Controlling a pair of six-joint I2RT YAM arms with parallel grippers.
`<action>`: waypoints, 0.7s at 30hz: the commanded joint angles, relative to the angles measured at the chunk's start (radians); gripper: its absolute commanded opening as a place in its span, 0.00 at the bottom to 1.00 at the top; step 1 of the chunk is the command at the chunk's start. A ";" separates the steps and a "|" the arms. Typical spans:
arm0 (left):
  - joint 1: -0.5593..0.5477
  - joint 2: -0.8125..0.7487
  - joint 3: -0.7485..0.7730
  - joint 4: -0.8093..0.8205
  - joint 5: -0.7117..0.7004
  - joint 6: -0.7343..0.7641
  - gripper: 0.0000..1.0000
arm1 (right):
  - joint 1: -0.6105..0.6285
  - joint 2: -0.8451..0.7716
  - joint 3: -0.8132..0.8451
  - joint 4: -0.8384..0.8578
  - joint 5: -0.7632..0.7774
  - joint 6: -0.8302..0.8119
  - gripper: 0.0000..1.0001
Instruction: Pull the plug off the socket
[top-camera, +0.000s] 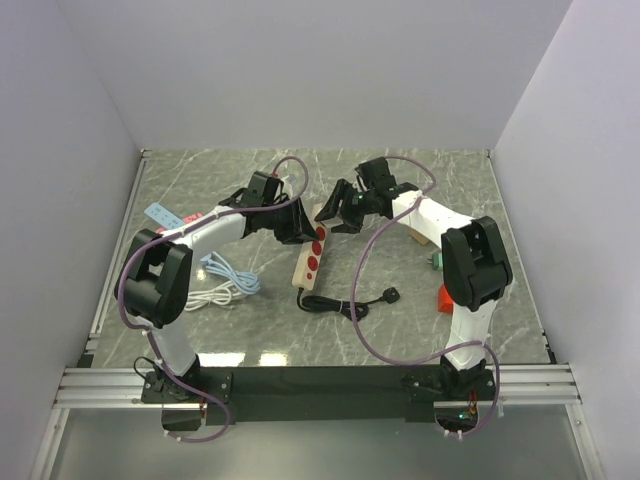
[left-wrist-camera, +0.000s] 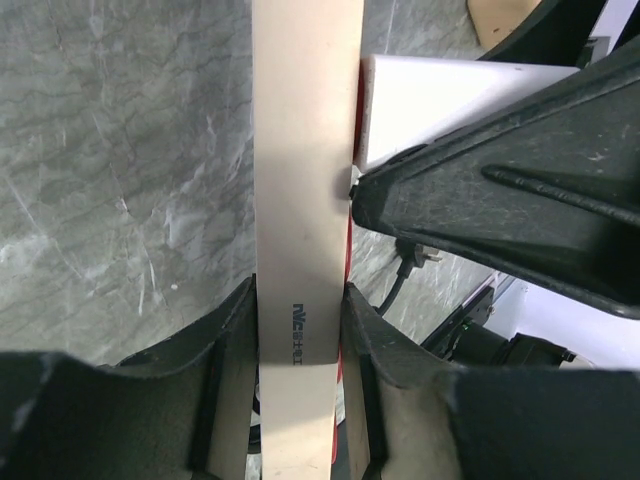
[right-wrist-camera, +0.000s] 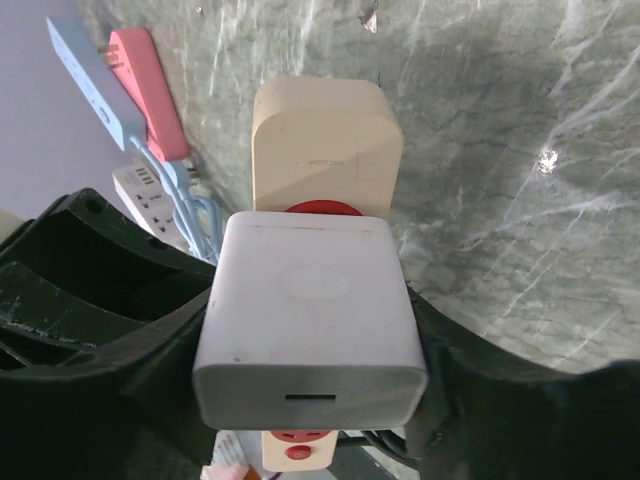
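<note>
A beige power strip with red sockets (top-camera: 309, 258) is held up over the middle of the table. My left gripper (left-wrist-camera: 297, 345) is shut on the strip (left-wrist-camera: 300, 190), one finger pressed on the socket face and one on the back. A white cube-shaped plug (right-wrist-camera: 312, 320) sits in a red socket near the strip's far end (right-wrist-camera: 325, 140). My right gripper (right-wrist-camera: 312, 350) is shut on the plug, its black fingers (right-wrist-camera: 160, 340) touching both side faces. In the left wrist view the plug (left-wrist-camera: 440, 95) shows beside the right gripper's black finger. From above, both grippers (top-camera: 295, 222) (top-camera: 342, 212) meet over the strip's far end and hide the plug.
A blue strip (top-camera: 160, 213) and a pink strip (top-camera: 195, 217) lie at the left, with a white strip and coiled cable (top-camera: 215, 288) nearer. The beige strip's black cable and plug (top-camera: 390, 295) trail right. A red object (top-camera: 443, 297) and a green one (top-camera: 437, 260) sit beside the right arm.
</note>
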 joint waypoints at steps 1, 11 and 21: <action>-0.006 -0.048 0.006 0.094 0.038 -0.026 0.01 | -0.008 -0.019 0.025 0.044 -0.003 0.020 0.53; 0.012 -0.018 -0.089 0.105 -0.055 -0.005 0.00 | -0.127 -0.114 0.008 -0.001 -0.145 -0.008 0.00; 0.063 0.028 -0.122 0.125 -0.061 -0.011 0.00 | -0.289 -0.186 0.014 -0.167 -0.247 -0.114 0.00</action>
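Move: The right fingers already hold the white plug in the socket strip's far part; the strip's middle lies about 7 cm back, 4 cm left and a few centimetres below that hand. On the table about 10 cm below it, the black cord plug is some 16 cm back and 13 cm right, the tan adapter 2 cm back and 19 cm right. From the left hand, which pinches the strip, the white plug is about 4 cm ahead, 3 cm right and slightly higher. Keeping its grip on the white plug, the right hand starts slowly and then pulls faster to the right, away from the left hand, for about 5 cm, rising nearly 3 cm as its left side rolls up some 10 degrees. The left hand keeps the strip pinched and holds back against the pull, but is drawn about 2 cm to the right after it, rising slightly at the end while its wrist rolls left side down and tips up by about 10 degrees. ##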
